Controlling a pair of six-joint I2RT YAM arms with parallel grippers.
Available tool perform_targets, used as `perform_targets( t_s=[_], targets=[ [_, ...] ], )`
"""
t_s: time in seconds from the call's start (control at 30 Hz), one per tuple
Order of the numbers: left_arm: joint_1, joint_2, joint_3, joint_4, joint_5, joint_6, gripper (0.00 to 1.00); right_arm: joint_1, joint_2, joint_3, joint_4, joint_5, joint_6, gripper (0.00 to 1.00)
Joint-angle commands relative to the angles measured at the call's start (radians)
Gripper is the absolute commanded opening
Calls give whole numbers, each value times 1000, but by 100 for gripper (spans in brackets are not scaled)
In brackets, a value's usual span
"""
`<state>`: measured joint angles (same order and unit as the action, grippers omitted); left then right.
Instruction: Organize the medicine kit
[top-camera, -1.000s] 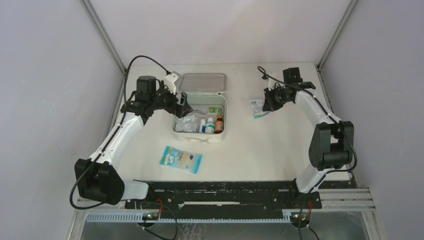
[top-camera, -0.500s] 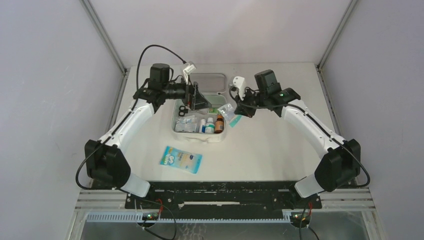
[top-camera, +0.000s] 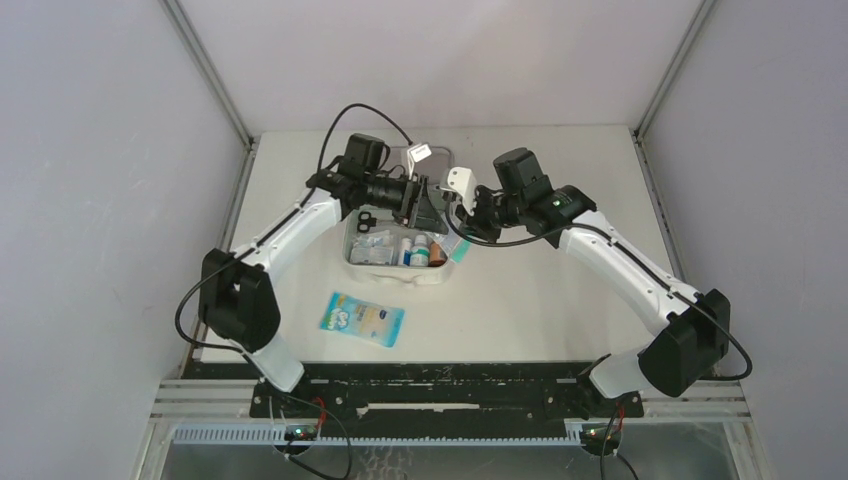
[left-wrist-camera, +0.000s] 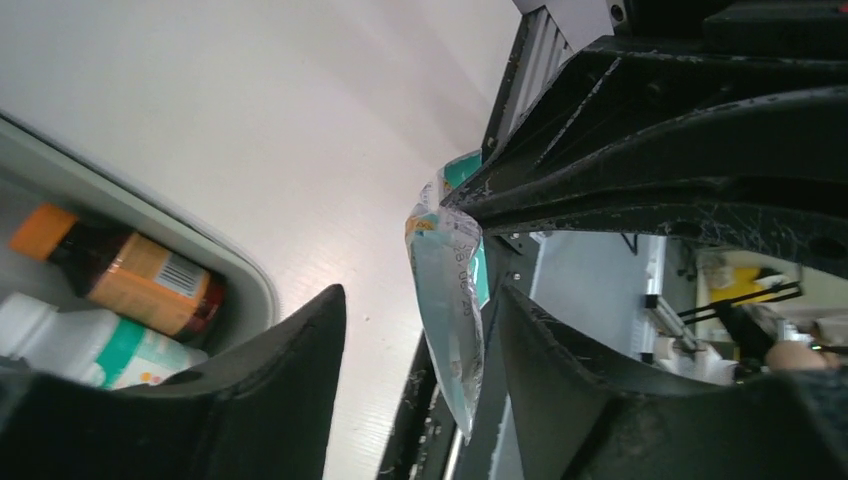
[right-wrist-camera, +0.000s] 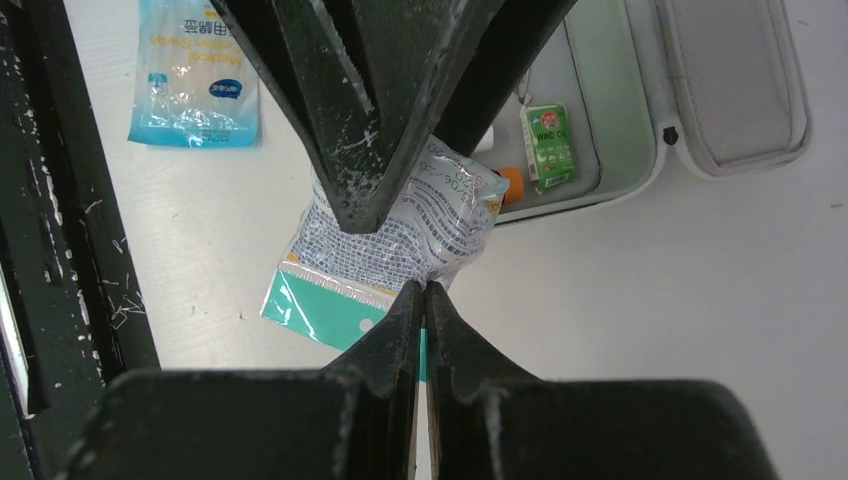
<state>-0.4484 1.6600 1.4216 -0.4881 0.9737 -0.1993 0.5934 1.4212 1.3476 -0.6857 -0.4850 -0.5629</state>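
Observation:
The medicine kit (top-camera: 398, 274) lies open mid-table, a white case with bottles and packets inside, its lid (right-wrist-camera: 730, 80) folded back. My right gripper (top-camera: 462, 228) (right-wrist-camera: 425, 288) is shut on a clear printed packet (right-wrist-camera: 400, 235) with a teal header, held in the air just right of the kit's rim (right-wrist-camera: 620, 160). My left gripper (top-camera: 428, 205) (left-wrist-camera: 420, 300) reaches across the kit from the left. Its jaws stand apart on either side of the hanging packet (left-wrist-camera: 450, 300), which sits close to one finger (left-wrist-camera: 570, 390).
A blue-and-white flat packet (top-camera: 362, 318) (right-wrist-camera: 195, 75) lies on the table in front of the kit. Inside the kit are a brown bottle with an orange cap (left-wrist-camera: 125, 280), a white bottle (left-wrist-camera: 75, 345) and a small green box (right-wrist-camera: 548, 145).
The right gripper carried the packet from the table's right side over to the kit. The left gripper swung right across the kit to meet it, and its jaws have narrowed round the packet.

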Motion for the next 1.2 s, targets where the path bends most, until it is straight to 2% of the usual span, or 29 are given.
perform_targets(
  t_s=[0.0,0.23,0.37,0.47,0.53,0.63,0.77,1.17],
  targets=[
    [-13,8,65,-48,21,0,58,15,-29,16,7,25,-26,0],
    [-17,21,60,-67,16,17,37,20,-19,14,0,35,-42,0],
    [-17,23,60,-74,11,18,29,25,-17,14,-4,34,-48,0],
    [-15,20,59,-78,2,24,23,25,-15,15,-8,41,-46,6],
    [-12,19,56,-77,-2,23,20,24,-17,15,-9,50,-39,15],
    [-1,16,53,-77,-19,28,16,14,-20,15,-11,55,-32,30],
    [32,9,42,-73,-66,42,14,-24,-31,19,-14,34,-14,40],
    [248,26,-40,33,-287,-35,11,-154,-78,-17,-19,-34,24,42]
  ],
)
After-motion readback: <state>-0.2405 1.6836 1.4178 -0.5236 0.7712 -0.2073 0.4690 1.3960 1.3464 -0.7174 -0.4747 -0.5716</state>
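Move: The teal-edged packet, still pinched by the right fingers, hangs between the left hand's open fingers, its middle about 4 cm to the left hand's right, 2 cm back and 3 cm down. From the left hand, the open kit's middle is some 9 cm ahead, 10 cm left and 19 cm below; the brown bottle inside is about 5 cm ahead, 1 cm left; the green box 13 cm ahead, 2 cm left. From the right hand, the packet's middle is about 4 cm left, 2 cm back, 3 cm down. The teal-edged packet changes hands: the left fingers close and pinch it while that hand sinks a centimetre or so and draws slightly back, then the right fingers open partway. The left then carries it forward and left, nearly 12 cm in all and slightly down, over the kit, turning some 20 degrees counter-clockwise. The emptied right hand backs off about 5 cm to the right and forward. ##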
